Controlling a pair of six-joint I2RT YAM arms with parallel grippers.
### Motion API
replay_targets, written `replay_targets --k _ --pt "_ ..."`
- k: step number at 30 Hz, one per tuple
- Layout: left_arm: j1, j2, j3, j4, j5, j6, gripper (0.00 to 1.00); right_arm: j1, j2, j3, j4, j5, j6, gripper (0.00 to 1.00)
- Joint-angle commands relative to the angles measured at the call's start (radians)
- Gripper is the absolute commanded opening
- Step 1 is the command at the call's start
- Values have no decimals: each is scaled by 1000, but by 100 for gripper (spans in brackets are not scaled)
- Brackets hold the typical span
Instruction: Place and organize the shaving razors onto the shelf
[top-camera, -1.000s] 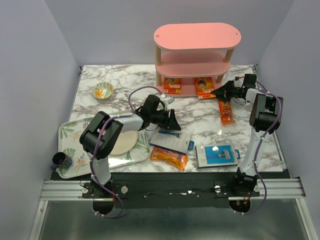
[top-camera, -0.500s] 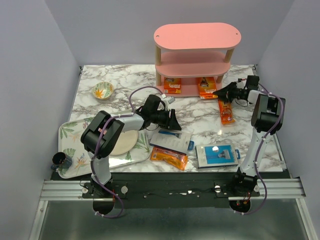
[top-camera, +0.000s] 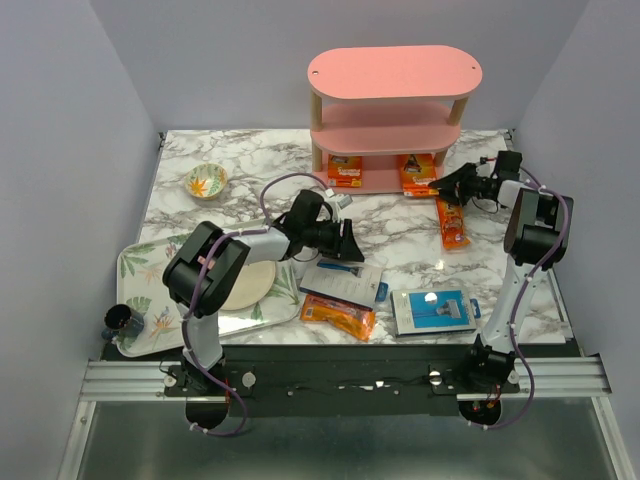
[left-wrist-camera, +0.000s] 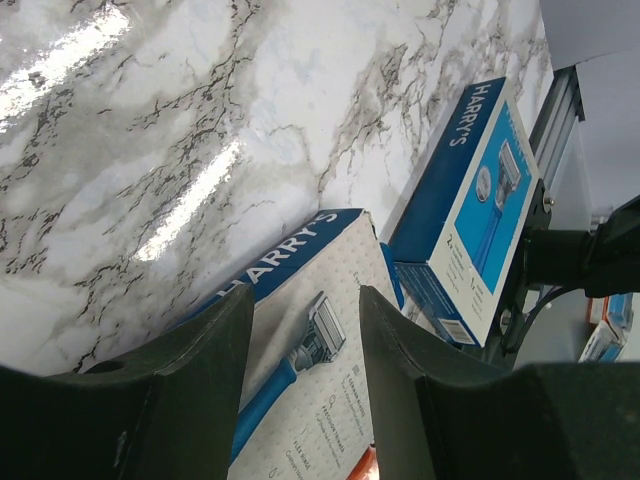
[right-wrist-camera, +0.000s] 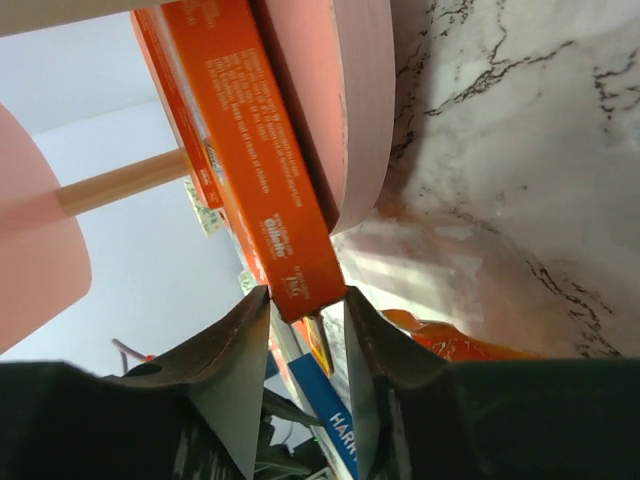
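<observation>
The pink shelf stands at the back. Two orange razor packs lie on its bottom board. My right gripper is at the right pack; its fingertips flank the pack's near end, and I cannot tell whether they pinch it. Two more orange packs lie on the table. My left gripper hangs open above a blue-and-grey razor card, holding nothing. A second blue card lies to its right.
A floral tray at the front left carries a round plate and a dark cup. A small patterned bowl sits at the back left. Grey walls close in on both sides.
The right orange pack now sits slightly further right on the bottom board, and the right arm has shifted slightly rightward. The left arm has not moved.
</observation>
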Motion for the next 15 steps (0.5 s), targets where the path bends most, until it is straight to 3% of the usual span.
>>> replay_targets --k 1,9,15 --pt "-16 24 25 -27 -10 17 55 16 -1 6 22 13 24 52" --pt "-17 32 34 -25 -8 14 55 11 -49 23 -67 44 -29 72" --pt "-11 2 34 -37 -10 49 55 -6 -145 -16 -167 79 -181 79"
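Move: Just ahead and to the left of the right fingers, the orange razor pack lies on the bottom shelf, its middle about 6 cm farther out and 5 cm left, roughly at their height; they are at its near right corner. The other shelved pack is some 26 cm left and 6 cm ahead. The orange bag lies about 9 cm back, 4 cm right and 5 cm below. From the left hand the pack is about 28 cm ahead and 19 cm right. Letting go of the near corner of the razor pack, the right hand spreads its fingers from a bit under half open to about three-quarters. Meanwhile it all but stays in place, easing about half a centimetre left, then starting up and back off the corner by about as much, the wrist barely turning. ##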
